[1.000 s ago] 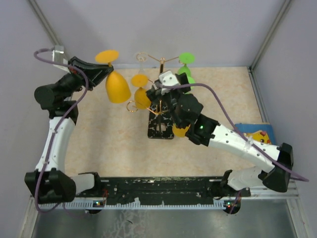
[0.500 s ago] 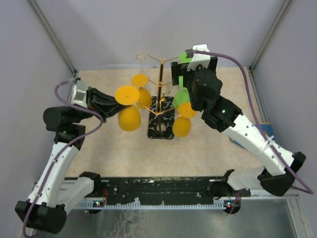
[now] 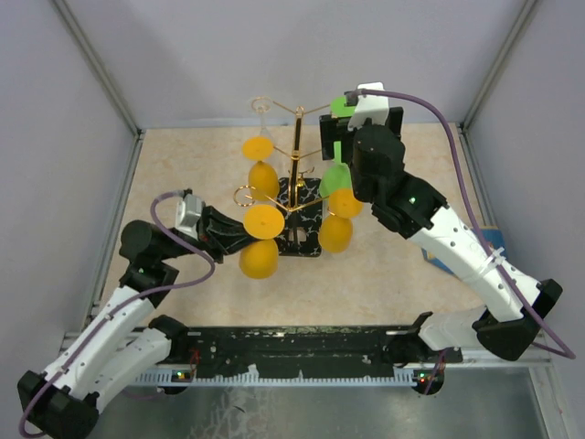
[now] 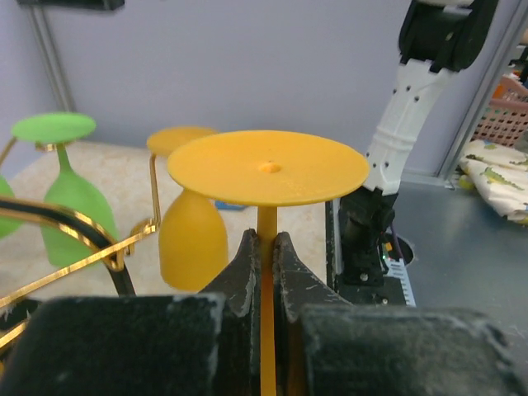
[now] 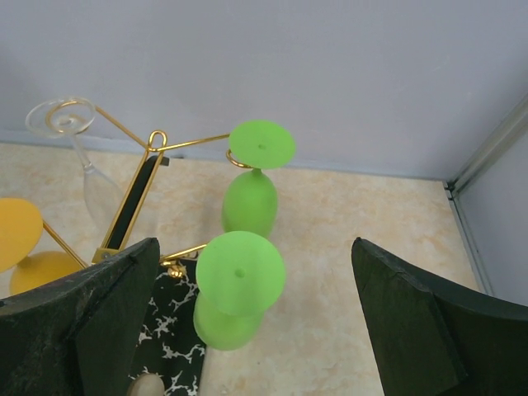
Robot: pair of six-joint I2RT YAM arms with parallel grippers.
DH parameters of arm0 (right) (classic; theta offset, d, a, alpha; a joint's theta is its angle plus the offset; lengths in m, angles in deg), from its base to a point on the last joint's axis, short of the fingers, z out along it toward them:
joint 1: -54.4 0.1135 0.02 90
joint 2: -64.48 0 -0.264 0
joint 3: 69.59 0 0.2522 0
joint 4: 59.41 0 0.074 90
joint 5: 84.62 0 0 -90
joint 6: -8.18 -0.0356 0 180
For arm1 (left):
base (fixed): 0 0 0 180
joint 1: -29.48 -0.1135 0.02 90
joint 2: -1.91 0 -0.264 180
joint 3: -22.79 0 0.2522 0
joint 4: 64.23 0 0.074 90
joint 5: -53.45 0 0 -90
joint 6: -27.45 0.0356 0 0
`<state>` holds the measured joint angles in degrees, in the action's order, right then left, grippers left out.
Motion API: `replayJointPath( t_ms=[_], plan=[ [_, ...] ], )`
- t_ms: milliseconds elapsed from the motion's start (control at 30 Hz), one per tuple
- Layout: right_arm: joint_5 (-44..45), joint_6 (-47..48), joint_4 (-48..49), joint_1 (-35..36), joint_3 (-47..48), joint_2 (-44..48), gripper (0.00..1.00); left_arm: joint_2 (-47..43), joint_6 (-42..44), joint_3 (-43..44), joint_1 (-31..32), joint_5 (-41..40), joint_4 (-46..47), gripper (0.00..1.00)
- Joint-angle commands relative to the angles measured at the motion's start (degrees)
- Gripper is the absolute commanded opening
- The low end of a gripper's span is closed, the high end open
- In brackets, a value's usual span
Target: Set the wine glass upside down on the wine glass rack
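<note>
A yellow wine glass hangs upside down, foot up and bowl down, in my left gripper, which is shut on its stem. It is just left of the front of the wine glass rack, a gold wire stand on a black veined base. A curled gold arm lies close to the left of the held glass. My right gripper is open above the rack's back right. Two green glasses show between its fingers.
On the rack hang a yellow glass at the back left, another yellow one at the right, green ones at the back and a clear glass. A blue patterned thing lies under my right arm.
My left arm has carried the yellow glass from the back left down to the rack's front left. My right arm rose from over the base to the rack's back right, then held.
</note>
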<state>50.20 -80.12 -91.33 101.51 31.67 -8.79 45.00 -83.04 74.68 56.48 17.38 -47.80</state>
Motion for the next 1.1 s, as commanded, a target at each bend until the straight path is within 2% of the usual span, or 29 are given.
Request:
replayJointPath(
  t_ms=[0, 167, 367, 667, 900, 1067],
  plan=[
    [-0.1, -0.3, 0.5, -0.3, 3.3, 0.2, 0.99, -1.4, 4.1, -6.5, 1.7, -8.0, 2.9, 0.0],
    [0.1, -0.1, -0.2, -0.3, 4.7, 0.2, 0.99, 1.3, 3.9, -10.8, 2.3, -12.5, 12.0, 0.0],
    [0.8, 0.4, 0.0, -0.2, 4.1, 1.0, 0.99, 4.7, 3.9, -14.9, 3.1, -16.7, 18.0, 0.0],
    [0.6, 1.4, -0.1, -0.3, 3.7, 1.8, 0.99, 7.4, 2.7, -24.6, 3.2, -26.0, 37.6, 0.0],
    [1.3, 1.9, 0.8, -0.3, 2.3, 2.6, 0.99, 10.6, 4.2, -23.3, 3.2, -21.6, 41.4, 0.0],
    [1.2, 2.2, 1.1, -0.3, 2.3, 2.5, 0.99, 11.2, 4.6, -22.6, 3.3, -17.6, 40.0, 0.0]
  ],
)
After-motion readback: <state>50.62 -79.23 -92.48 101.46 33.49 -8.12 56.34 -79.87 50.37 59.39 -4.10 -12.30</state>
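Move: The left hand holds the orange wine glass upside down by its stem. The rack's free front-left hook lies about 10 cm ahead, some 4 cm to the left and 9 cm below. From the same hand, the orange glass on the front-right hook is about 9 cm ahead, 15 cm right and 15 cm below, and the one hanging middle-left 18 cm ahead, 2 cm left and 13 cm below. That free hook is about 13 cm back, 22 cm left and 10 cm below the right hand. The left hand keeps its pinch on the stem just under the foot and carries the upside-down wine glass down about 10 cm and forward some 6 cm, towards the free front-left hook, sinking fastest at the start. On the way the wrist swings counter-clockwise by nearly 20 degrees, and the hand then all but stops with the foot at about the height of the hanging feet, on the near right-hand side of the loop. ##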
